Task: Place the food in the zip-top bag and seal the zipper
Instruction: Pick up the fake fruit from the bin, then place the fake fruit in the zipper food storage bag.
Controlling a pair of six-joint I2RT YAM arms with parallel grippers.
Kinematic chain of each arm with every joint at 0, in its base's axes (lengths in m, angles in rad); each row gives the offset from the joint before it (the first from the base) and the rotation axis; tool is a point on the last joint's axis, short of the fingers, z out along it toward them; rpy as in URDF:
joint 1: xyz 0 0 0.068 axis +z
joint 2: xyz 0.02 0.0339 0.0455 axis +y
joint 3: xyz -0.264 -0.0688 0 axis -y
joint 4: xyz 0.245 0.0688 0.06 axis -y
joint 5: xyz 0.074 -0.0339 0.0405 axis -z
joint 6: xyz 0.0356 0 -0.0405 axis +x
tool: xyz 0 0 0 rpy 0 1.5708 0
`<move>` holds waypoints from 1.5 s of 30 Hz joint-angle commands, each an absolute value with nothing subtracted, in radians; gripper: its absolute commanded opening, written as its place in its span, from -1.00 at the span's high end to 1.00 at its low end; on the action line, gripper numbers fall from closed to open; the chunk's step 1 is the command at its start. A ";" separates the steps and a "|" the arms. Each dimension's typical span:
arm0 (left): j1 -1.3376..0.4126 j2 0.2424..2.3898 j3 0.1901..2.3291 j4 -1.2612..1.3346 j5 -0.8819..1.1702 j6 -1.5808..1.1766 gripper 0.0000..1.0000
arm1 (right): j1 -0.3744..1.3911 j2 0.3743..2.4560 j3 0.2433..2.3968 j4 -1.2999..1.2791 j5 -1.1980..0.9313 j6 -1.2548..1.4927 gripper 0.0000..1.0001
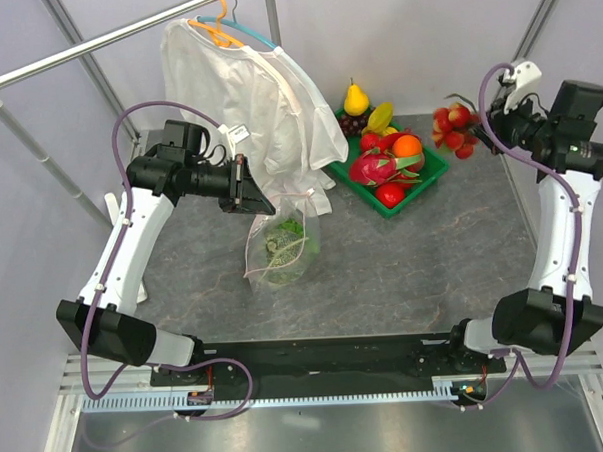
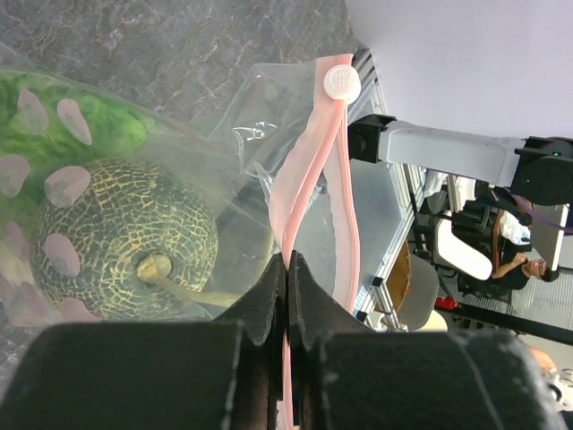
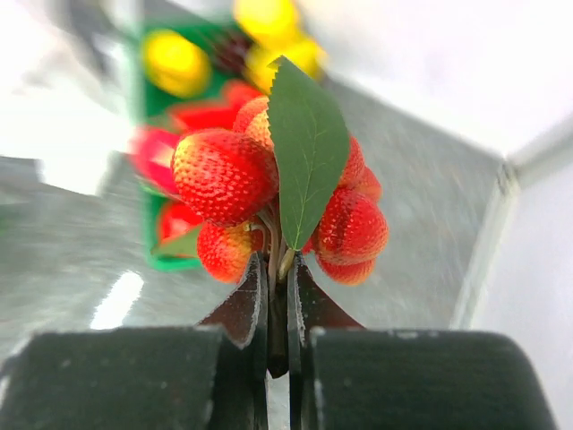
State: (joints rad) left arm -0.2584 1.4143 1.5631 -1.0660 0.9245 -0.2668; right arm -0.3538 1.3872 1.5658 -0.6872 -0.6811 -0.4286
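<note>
The zip-top bag (image 1: 280,242) hangs over the table, held up by its mouth. My left gripper (image 1: 266,206) is shut on the pink zipper (image 2: 309,170); the strip runs between the closed fingertips (image 2: 269,291) up to a white tab (image 2: 341,81). Inside the bag lie a netted melon (image 2: 125,237) and green lettuce (image 2: 81,125). My right gripper (image 1: 474,123) is raised at the far right, shut on the stem of a red strawberry bunch (image 1: 454,129). In the right wrist view the berries (image 3: 224,175) and a leaf (image 3: 307,152) stand above the gripper (image 3: 278,264).
A green tray (image 1: 427,181) at the back centre holds a dragon fruit (image 1: 372,168), an orange (image 1: 407,145), a pear (image 1: 355,100) and other fruit. A white shirt (image 1: 256,98) hangs from a rail just behind the bag. Walls close in on both sides.
</note>
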 commanded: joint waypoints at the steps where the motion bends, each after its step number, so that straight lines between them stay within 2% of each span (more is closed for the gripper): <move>1: -0.255 1.407 1.554 -1.061 0.948 -0.241 0.96 | -0.341 1.342 1.762 -0.822 -1.050 -0.440 1.00; 3: -0.253 1.413 1.552 -1.066 0.950 -0.238 0.96 | -0.325 1.338 1.802 -0.787 -1.221 -0.338 1.00; 5: -0.255 1.414 1.554 -1.071 0.954 -0.235 0.96 | -0.261 1.299 1.778 -0.561 -1.317 -0.174 1.00; 6: -0.255 1.416 1.554 -1.072 0.956 -0.236 0.96 | -0.227 1.280 1.710 -0.434 -1.328 0.038 1.00; 7: -0.253 1.419 1.554 -1.072 0.954 -0.239 0.96 | -0.188 1.229 1.660 -0.120 -1.321 0.177 1.00; 9: -0.252 1.424 1.555 -1.072 0.940 -0.245 0.96 | -0.071 1.180 1.538 0.187 -1.292 0.449 1.00; 10: -0.247 1.431 1.555 -1.072 0.939 -0.253 0.96 | -0.030 1.181 1.531 0.296 -1.284 0.465 1.00; 14: -0.233 1.451 1.580 -1.081 0.946 -0.255 0.96 | 0.191 1.250 1.643 0.114 -1.233 0.336 1.00; 20: -0.222 1.459 1.612 -1.101 0.931 -0.241 0.96 | 0.380 1.345 1.690 0.084 -1.209 0.304 1.00; 25: -0.219 1.459 1.605 -1.106 0.960 -0.232 0.96 | 0.504 1.384 1.703 -0.104 -1.175 0.105 1.00; 32: -0.218 1.454 1.601 -1.111 0.994 -0.227 0.96 | 0.589 1.457 1.703 -0.189 -1.169 0.011 1.00; 35: -0.216 1.456 1.600 -1.111 1.000 -0.227 0.96 | 0.633 1.445 1.658 -0.309 -1.157 -0.075 1.00; 41: -0.216 1.456 1.608 -1.111 1.008 -0.229 0.96 | 0.653 1.419 1.583 -0.385 -1.131 -0.132 1.00; 45: -0.216 1.456 1.611 -1.111 1.026 -0.227 0.96 | 0.657 1.442 1.580 -0.498 -0.996 -0.262 1.00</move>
State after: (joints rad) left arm -0.2237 1.4635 1.5715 -1.1065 0.9787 -0.2626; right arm 0.6544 1.4574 1.5772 -0.4084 -1.1084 -0.1169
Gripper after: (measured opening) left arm 0.026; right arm 0.066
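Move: The bunch of red fruit is already in my right hand; the open mouth of the zip-top bag is about 43 cm to its left, 22 cm back and some 5 cm lower. My left gripper, pinching the rim, is about 44 cm left and 18 cm back. The melon inside the bag sits around 41 cm left, 15 cm back and 18 cm down. The green bin is 14 cm left, 6 cm ahead, 24 cm below. From my left hand, the mouth lies 5 cm right and 4 cm back. I swing the fruit bunch in my right hand left nearly 40 cm and back about 20 cm towards the bag, first arching up some 18 cm, then sinking about 13 cm from that peak onto the mouth. The wrist turns counter-clockwise roughly 75 degrees and the fingers keep their grip on the stem. My left hand keeps pinching the rim, dipping a centimetre or so and partly recovering. ##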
